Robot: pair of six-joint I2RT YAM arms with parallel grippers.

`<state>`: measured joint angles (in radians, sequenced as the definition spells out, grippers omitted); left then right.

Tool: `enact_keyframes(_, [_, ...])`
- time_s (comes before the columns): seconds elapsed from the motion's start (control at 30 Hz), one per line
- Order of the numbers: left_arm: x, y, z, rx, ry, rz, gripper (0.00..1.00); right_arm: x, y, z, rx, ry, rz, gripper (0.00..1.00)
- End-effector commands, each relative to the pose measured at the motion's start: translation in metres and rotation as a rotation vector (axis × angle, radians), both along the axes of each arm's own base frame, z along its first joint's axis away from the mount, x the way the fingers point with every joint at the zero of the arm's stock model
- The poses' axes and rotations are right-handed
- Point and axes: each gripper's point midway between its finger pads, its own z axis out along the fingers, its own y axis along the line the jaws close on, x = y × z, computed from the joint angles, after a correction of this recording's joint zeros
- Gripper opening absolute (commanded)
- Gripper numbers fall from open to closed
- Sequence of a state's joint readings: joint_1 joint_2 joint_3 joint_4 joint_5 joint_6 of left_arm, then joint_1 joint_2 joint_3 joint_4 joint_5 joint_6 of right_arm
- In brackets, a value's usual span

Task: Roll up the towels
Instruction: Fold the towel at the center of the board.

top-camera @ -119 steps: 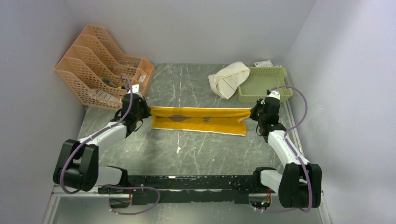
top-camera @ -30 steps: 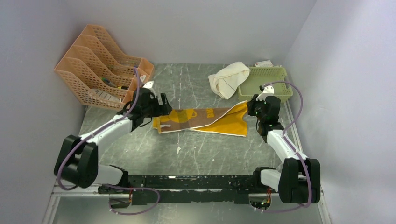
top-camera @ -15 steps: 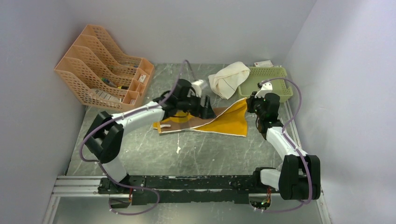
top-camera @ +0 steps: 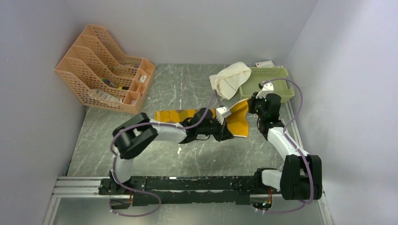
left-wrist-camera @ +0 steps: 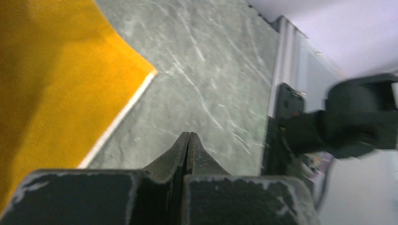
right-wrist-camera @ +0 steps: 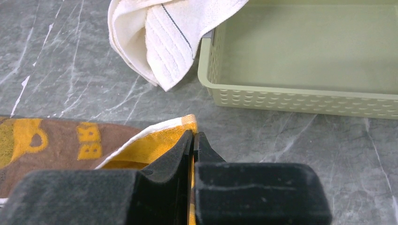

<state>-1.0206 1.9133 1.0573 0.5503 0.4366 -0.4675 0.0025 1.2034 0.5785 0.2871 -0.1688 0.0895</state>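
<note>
The mustard-yellow and brown printed towel (top-camera: 187,115) lies across the middle of the table, its right part (top-camera: 240,121) turned yellow side up. My right gripper (right-wrist-camera: 193,134) is shut on that towel's far right corner (right-wrist-camera: 162,140), holding it well above the table; the brown printed face (right-wrist-camera: 56,140) shows to its left. My left gripper (top-camera: 228,131) reaches across to the towel's right end. Its jaws (left-wrist-camera: 188,135) are shut with nothing between them, just past the white-edged near corner (left-wrist-camera: 149,75). The cream-white towel (top-camera: 229,78) is bunched against the basket.
A green basket (top-camera: 277,72) stands at the back right, and its near wall (right-wrist-camera: 300,98) is just beyond my right gripper. An orange file rack (top-camera: 101,70) sits at the back left. A metal rail (left-wrist-camera: 284,51) runs along the table's right edge.
My left arm has swung far to the right across the yellow towel and its jaws have closed. The right gripper has kept hold of the towel's corner in place.
</note>
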Motion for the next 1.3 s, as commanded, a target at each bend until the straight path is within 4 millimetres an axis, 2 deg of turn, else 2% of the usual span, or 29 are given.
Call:
enact_keyframes(0.0, [0.038,-0.043,0.026,-0.151,-0.217,0.121,0.07,0.007,0.0,0.021,-0.015,-0.067,0.0,0.0])
enact_keyframes(0.07, [0.054,-0.052,0.017,-0.138,-0.244,0.169,0.07,0.007,-0.001,0.024,-0.016,-0.072,-0.007,0.0])
enact_keyframes(0.2, [0.073,-0.067,0.008,-0.141,-0.304,0.207,0.07,0.006,-0.002,0.026,-0.019,-0.073,-0.014,0.0])
enact_keyframes(0.3, [0.093,-0.071,0.006,-0.125,-0.336,0.291,0.07,0.006,-0.001,0.025,-0.017,-0.07,-0.012,0.0])
enact_keyframes(0.5, [0.114,-0.079,-0.007,-0.076,-0.358,0.361,0.07,0.004,0.0,0.024,-0.012,-0.067,-0.002,0.0])
enact_keyframes(0.73, [0.129,-0.084,-0.03,0.008,-0.357,0.424,0.07,0.002,0.003,0.031,-0.003,-0.083,0.009,0.0])
enact_keyframes(0.93, [0.134,-0.082,-0.047,0.058,-0.344,0.475,0.07,-0.002,0.005,0.041,0.0,-0.101,0.018,0.0])
enact_keyframes(1.13, [0.141,-0.084,-0.049,0.035,-0.339,0.516,0.07,-0.007,0.009,0.045,0.015,-0.104,0.038,0.0])
enact_keyframes(1.27, [0.141,-0.083,-0.043,-0.018,-0.327,0.541,0.07,-0.017,0.01,0.029,0.034,-0.066,0.037,0.0])
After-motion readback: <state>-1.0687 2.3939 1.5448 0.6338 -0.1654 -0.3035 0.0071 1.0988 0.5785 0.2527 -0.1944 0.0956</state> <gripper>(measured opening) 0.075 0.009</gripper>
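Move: The yellow towel's right end, under its raised flap, lies about 11 cm ahead of the left hand, 5 cm right and 6 cm below. The flap's pinched corner is 17 cm ahead, 8 cm right; the towel's near right corner is level with the hand, 8 cm right. The white towel lies 27 cm straight ahead. From the right hand, still pinching the corner, the towel's right end lies 6 cm back, 3 cm left and 8 cm below. The shut left hand reaches about 14 cm forward, rightward and down beneath the towel flap the right hand lifts. ##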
